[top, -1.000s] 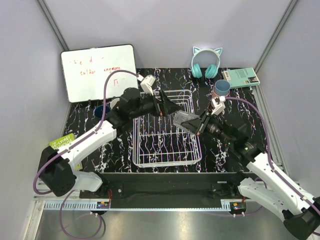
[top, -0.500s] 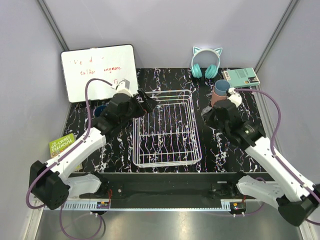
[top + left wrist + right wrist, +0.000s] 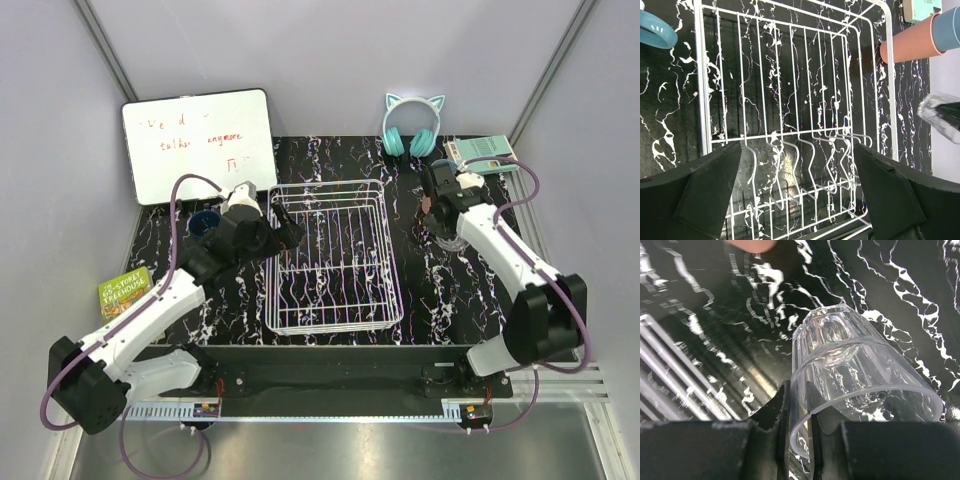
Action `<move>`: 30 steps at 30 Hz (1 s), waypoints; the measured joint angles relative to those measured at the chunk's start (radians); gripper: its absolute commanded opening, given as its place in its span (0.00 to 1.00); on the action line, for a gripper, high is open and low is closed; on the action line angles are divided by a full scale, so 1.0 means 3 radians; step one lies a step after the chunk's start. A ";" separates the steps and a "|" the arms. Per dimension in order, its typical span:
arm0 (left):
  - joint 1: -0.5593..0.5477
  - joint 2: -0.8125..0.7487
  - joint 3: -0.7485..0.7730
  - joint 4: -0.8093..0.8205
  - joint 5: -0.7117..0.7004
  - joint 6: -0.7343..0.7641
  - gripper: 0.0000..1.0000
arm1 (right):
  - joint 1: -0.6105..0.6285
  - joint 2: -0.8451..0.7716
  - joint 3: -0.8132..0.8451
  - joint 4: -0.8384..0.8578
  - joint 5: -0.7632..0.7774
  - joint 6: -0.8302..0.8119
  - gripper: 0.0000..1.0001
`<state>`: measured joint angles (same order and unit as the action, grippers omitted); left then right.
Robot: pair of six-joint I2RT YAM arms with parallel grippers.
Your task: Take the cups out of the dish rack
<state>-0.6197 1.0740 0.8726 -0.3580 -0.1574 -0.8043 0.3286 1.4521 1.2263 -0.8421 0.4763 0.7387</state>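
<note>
The white wire dish rack [image 3: 330, 255] [image 3: 790, 100] stands mid-table with no cup in it. My left gripper [image 3: 285, 235] [image 3: 800, 192] hangs open over its left edge, nothing between the fingers. My right gripper [image 3: 443, 222] [image 3: 800, 395] is shut on the wall of the clear glass [image 3: 452, 241] [image 3: 860, 365], one finger inside and one outside, low over the table right of the rack. A salmon-pink tumbler [image 3: 907, 45] with a light-blue one [image 3: 946, 27] nested in it stands beyond the glass. A dark blue mug [image 3: 205, 222] [image 3: 657, 30] sits left of the rack.
A whiteboard [image 3: 197, 143] leans at the back left. Teal cat-ear headphones [image 3: 411, 125] and a teal book [image 3: 485, 153] lie at the back right. A green book [image 3: 124, 290] lies near the front left. Grey walls close in the sides.
My right arm carried the clear glass from over the rack's right side out to the table at the right. My left arm drew back from the rack's middle to its left edge.
</note>
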 measured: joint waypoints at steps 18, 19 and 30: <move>-0.0006 0.0144 -0.0057 -0.0107 0.0051 -0.0003 0.99 | -0.0285 0.0902 0.0662 -0.0373 -0.0885 0.0071 0.00; -0.0006 0.0154 -0.0057 -0.0122 0.0058 -0.0004 0.99 | -0.0286 0.0931 0.0661 -0.0392 -0.0918 0.0080 0.00; -0.0056 0.0296 -0.0057 -0.0150 0.0109 -0.0031 0.99 | -0.0291 0.1010 0.0380 -0.0401 -0.1105 0.0134 0.00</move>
<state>-0.6365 1.1629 0.8555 -0.4030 -0.1246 -0.8135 0.2413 1.7550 1.3403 -0.9623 0.1448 0.7788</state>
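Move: The right hand has the clear cup pinched by its wall, base slanting out and down. It is going to the bare counter about 3 cm to its left and 15 cm below, level with it fore and aft. The coral cup with the blue cup in it stands about 14 cm ahead and 3 cm left of this hand; the rack's right rim is some 10 cm to its left. From the left hand that bare counter lies roughly 32 cm right and 5 cm ahead. Still pinching the clear cup by its wall, the right hand sinks about 7.5 cm towards the bare counter beside the rack, first easing some 2.5 cm forward, then drawing back about 3 cm as it drifts 3 cm left, while the wrist tips the fingers some 20 degrees farther down and turns the cup's base under it. The left hand, empty and wide open, sinks about 4.5 cm over the left part of the rack, its fingers tipping slightly downward. ##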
